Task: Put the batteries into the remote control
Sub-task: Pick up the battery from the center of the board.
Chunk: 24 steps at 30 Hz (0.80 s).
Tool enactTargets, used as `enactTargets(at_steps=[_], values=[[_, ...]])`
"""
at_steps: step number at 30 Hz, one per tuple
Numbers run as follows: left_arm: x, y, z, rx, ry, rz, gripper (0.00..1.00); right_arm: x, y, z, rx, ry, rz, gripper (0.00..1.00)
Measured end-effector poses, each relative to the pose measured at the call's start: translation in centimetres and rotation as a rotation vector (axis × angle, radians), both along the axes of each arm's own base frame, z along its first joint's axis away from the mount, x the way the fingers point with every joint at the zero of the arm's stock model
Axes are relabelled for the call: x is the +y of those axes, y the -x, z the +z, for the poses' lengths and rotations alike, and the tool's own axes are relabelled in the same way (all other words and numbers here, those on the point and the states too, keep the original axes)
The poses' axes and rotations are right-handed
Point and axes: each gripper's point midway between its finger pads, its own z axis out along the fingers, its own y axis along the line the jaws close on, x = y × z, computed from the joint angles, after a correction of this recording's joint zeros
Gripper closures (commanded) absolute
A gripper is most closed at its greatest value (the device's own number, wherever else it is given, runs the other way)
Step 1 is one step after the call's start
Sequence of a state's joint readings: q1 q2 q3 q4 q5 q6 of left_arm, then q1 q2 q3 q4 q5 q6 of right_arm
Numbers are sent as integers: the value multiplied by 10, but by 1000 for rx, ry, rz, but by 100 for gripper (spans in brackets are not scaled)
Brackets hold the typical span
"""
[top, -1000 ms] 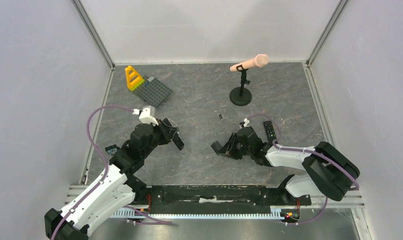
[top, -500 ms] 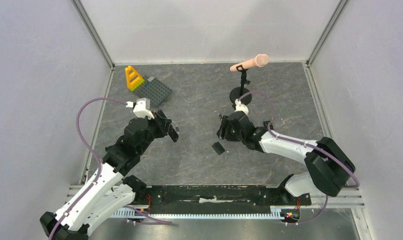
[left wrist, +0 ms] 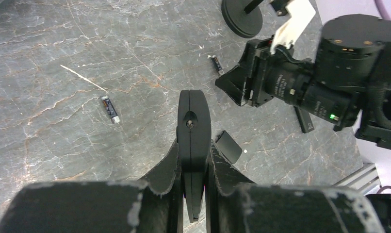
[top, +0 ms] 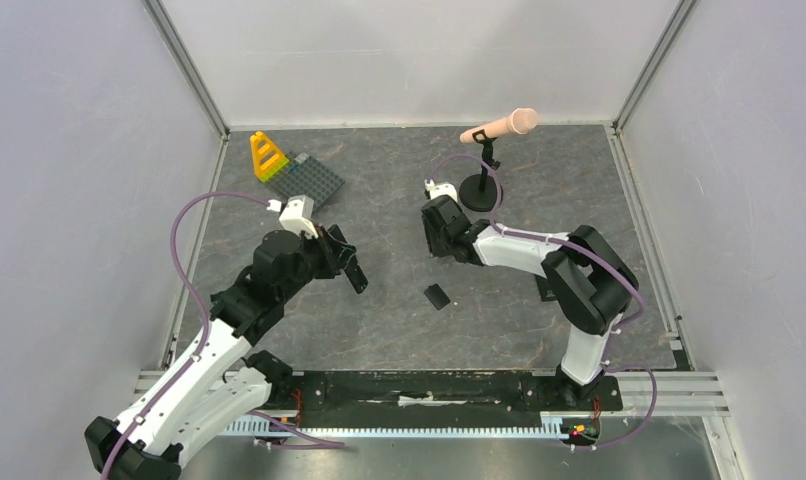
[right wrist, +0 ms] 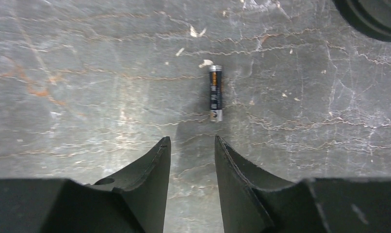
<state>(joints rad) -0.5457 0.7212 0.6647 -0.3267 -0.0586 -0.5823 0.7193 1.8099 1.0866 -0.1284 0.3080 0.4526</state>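
Note:
My left gripper (left wrist: 193, 145) is shut on the remote control (left wrist: 193, 121), a slim black bar seen edge-on and pointing away over the table. From above, the same remote control (top: 355, 273) sticks out of the left gripper (top: 341, 262). My right gripper (right wrist: 191, 141) hangs open and empty just short of a dark battery (right wrist: 215, 93) with an orange band, lying on the table. In the top view the right gripper (top: 435, 236) covers that battery. A second battery (left wrist: 109, 108) lies to the left. The small black cover (top: 437, 296) lies flat between the arms.
A pink microphone on a round black stand (top: 482, 190) is just behind the right gripper. A grey brick baseplate (top: 312, 182) with a yellow piece (top: 268, 157) sits at the back left. A black buttoned remote (left wrist: 305, 120) lies by the right arm.
The right gripper moved from beside the cover near the front back over the battery, and its jaws now stand open. The left arm shifted slightly, still gripping the remote.

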Motion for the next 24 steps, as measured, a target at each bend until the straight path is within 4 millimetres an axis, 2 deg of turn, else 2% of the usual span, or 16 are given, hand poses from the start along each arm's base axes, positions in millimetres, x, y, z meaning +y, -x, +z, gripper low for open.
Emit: enactTargets(at_steps=[7,14,17,21,24], values=[[-2,0,-2,15,11,-17,98,-18,-5,-17,31,98,5,59],[-5,-1,-5,34,18,-32,98,-16,-15,-21,50,95,43,62],[-5,-1,-5,37,24,-38,98,-14,-20,-22,60,76,53,67],[-5,-1,-5,39,29,-41,98,-11,-24,-23,76,41,63,82],[-6,0,-5,41,33,-47,98,-8,-29,-23,79,23,71,88]])
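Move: About 5 cm ahead of the right hand, practically in line with it and 3 cm below, lies the battery. The black battery cover is some 11 cm back and 1 cm left of this hand; the other battery sits 2 cm back and 21 cm left, and the round stand base 16 cm ahead and 12 cm right, all at table level. From the left hand, the battery aimed at is roughly 15 cm ahead, 26 cm right and 20 cm below. Sinking about 2 cm and slipping 2 cm to its right, the right hand lines its open fingers up with the battery, then eases forward nearly 3 cm just over the table, drifting a little back left. As it arrives, the fingers close from either side and pinch the battery's near end, with hardly any net turn of the wrist. ##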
